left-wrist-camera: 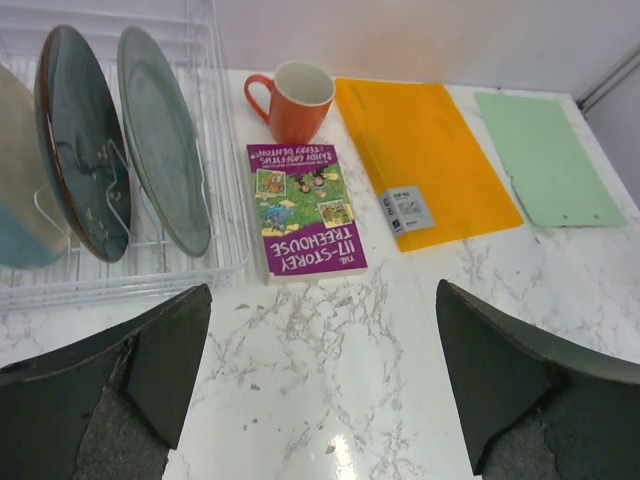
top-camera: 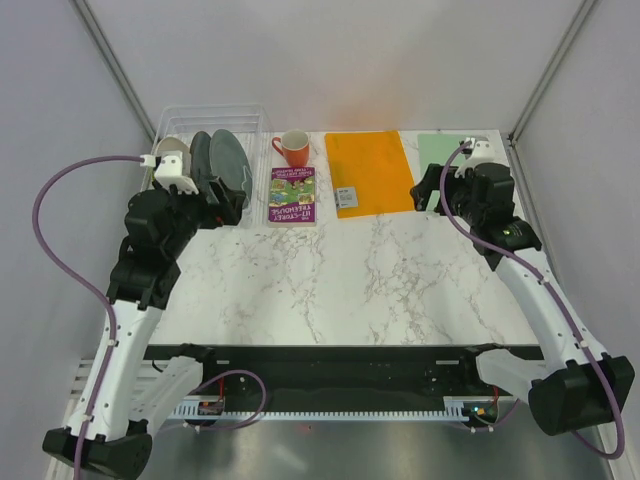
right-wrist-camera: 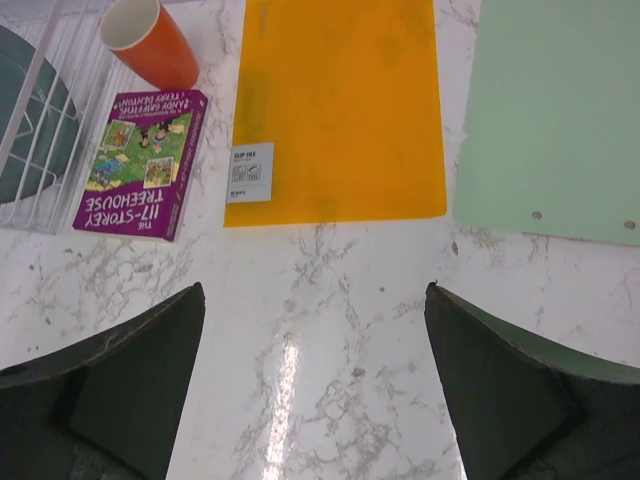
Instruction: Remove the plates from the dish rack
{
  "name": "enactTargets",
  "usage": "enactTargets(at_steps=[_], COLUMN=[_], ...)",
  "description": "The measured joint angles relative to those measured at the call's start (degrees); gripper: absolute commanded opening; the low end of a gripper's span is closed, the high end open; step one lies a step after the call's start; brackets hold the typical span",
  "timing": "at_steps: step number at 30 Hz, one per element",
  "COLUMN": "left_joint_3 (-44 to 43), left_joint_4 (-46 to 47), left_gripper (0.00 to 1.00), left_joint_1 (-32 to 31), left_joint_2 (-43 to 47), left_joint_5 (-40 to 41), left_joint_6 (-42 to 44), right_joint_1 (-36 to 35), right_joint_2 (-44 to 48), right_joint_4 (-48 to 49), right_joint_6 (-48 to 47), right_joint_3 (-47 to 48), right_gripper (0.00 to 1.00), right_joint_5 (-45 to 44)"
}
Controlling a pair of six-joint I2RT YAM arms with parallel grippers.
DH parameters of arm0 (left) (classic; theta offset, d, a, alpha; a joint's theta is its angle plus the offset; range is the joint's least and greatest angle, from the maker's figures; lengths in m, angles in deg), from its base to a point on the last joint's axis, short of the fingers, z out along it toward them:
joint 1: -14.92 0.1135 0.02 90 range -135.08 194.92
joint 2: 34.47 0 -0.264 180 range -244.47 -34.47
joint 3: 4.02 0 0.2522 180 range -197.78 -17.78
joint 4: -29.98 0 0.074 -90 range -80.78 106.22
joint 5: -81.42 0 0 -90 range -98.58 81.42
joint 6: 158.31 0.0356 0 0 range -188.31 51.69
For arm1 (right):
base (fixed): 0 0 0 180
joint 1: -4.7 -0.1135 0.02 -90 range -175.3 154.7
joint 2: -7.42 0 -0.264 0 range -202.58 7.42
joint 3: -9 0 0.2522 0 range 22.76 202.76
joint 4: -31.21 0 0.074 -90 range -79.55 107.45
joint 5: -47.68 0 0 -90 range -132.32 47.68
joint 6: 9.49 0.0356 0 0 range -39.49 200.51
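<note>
The dish rack stands at the table's far left corner. Three plates stand upright in it: grey-green on the right, dark teal in the middle, cream-and-light-blue on the left, cut by the frame edge. No lime-green plate is in view. My left gripper is open and empty above bare marble, just in front of the rack. My right gripper is open and empty over the marble near the mats, far from the rack.
An orange mug and a purple book lie just right of the rack. An orange mat with a small label and a green mat lie flat at the back right. Grey walls close in both sides.
</note>
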Motion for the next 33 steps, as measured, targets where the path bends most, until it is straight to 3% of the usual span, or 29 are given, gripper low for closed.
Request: enactTargets(at_steps=[5, 12, 17, 20, 28, 30, 33], left_joint_3=[-0.02, -6.14, -14.45, -17.2, -20.55, -20.55, -20.55], left_joint_4=[-2.1, -5.64, -5.16, -4.74, -2.03, -0.61, 1.27], left_gripper=[1.0, 1.0, 1.0, 0.94, 0.89, 0.77, 0.03], left_joint_1=[0.0, 2.01, 2.69, 2.69, 2.78, 2.8, 2.8], left_joint_2=[-3.82, -12.9, -24.65, -30.82, -44.35, -46.64, -48.87], left_joint_5=[1.14, 4.74, 8.22, 12.24, 21.66, 23.52, 25.27], left_joint_6=[-1.33, -7.8, -7.82, -7.8, -7.58, -7.52, -7.08], right_joint_1=[-0.02, 0.52, 1.03, 1.03, 1.03, 1.03, 1.03], right_joint_2=[1.22, 1.07, -0.63, -2.64, -6.67, -7.23, -8.07], right_joint_4=[-3.56, -8.63, -9.01, -9.03, -8.63, -8.55, -8.46], right_joint_6=[-0.61, 4.87, 5.2, 5.2, 4.74, 4.46, 4.04], right_joint_3=[-0.33, -0.33, -0.33, -0.35, -0.98, -1.27, -1.36], right_gripper=[0.98, 0.98, 0.98, 0.98, 0.98, 0.98, 0.96], right_joint_5=[-2.03, -15.87, -16.41, -16.0, -14.73, -14.75, -14.73])
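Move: The nearest plate, the grey-green one at the right end of the dish rack, has its middle about 26 cm ahead of the left hand, 4 cm to its left and 21 cm below. The dark plate stands some 7 cm farther left, level with it. From the left hand, the mug is 34 cm ahead, 14 cm right and 29 cm down; the book is 20 cm ahead, 14 cm right and 32 cm down. That grey-green plate lies roughly 19 cm ahead of the right hand, 49 cm left and 13 cm lower. Forward and down, drifting left, the left hand travels about 24 cm to the near rim of the grey-green plate, tipping down and turning counter-clockwise; its wide-open fingers straddle the rim and begin closing at the very end. The empty right hand swings right and turns clockwise, then sinks over bare table, tipping down. ##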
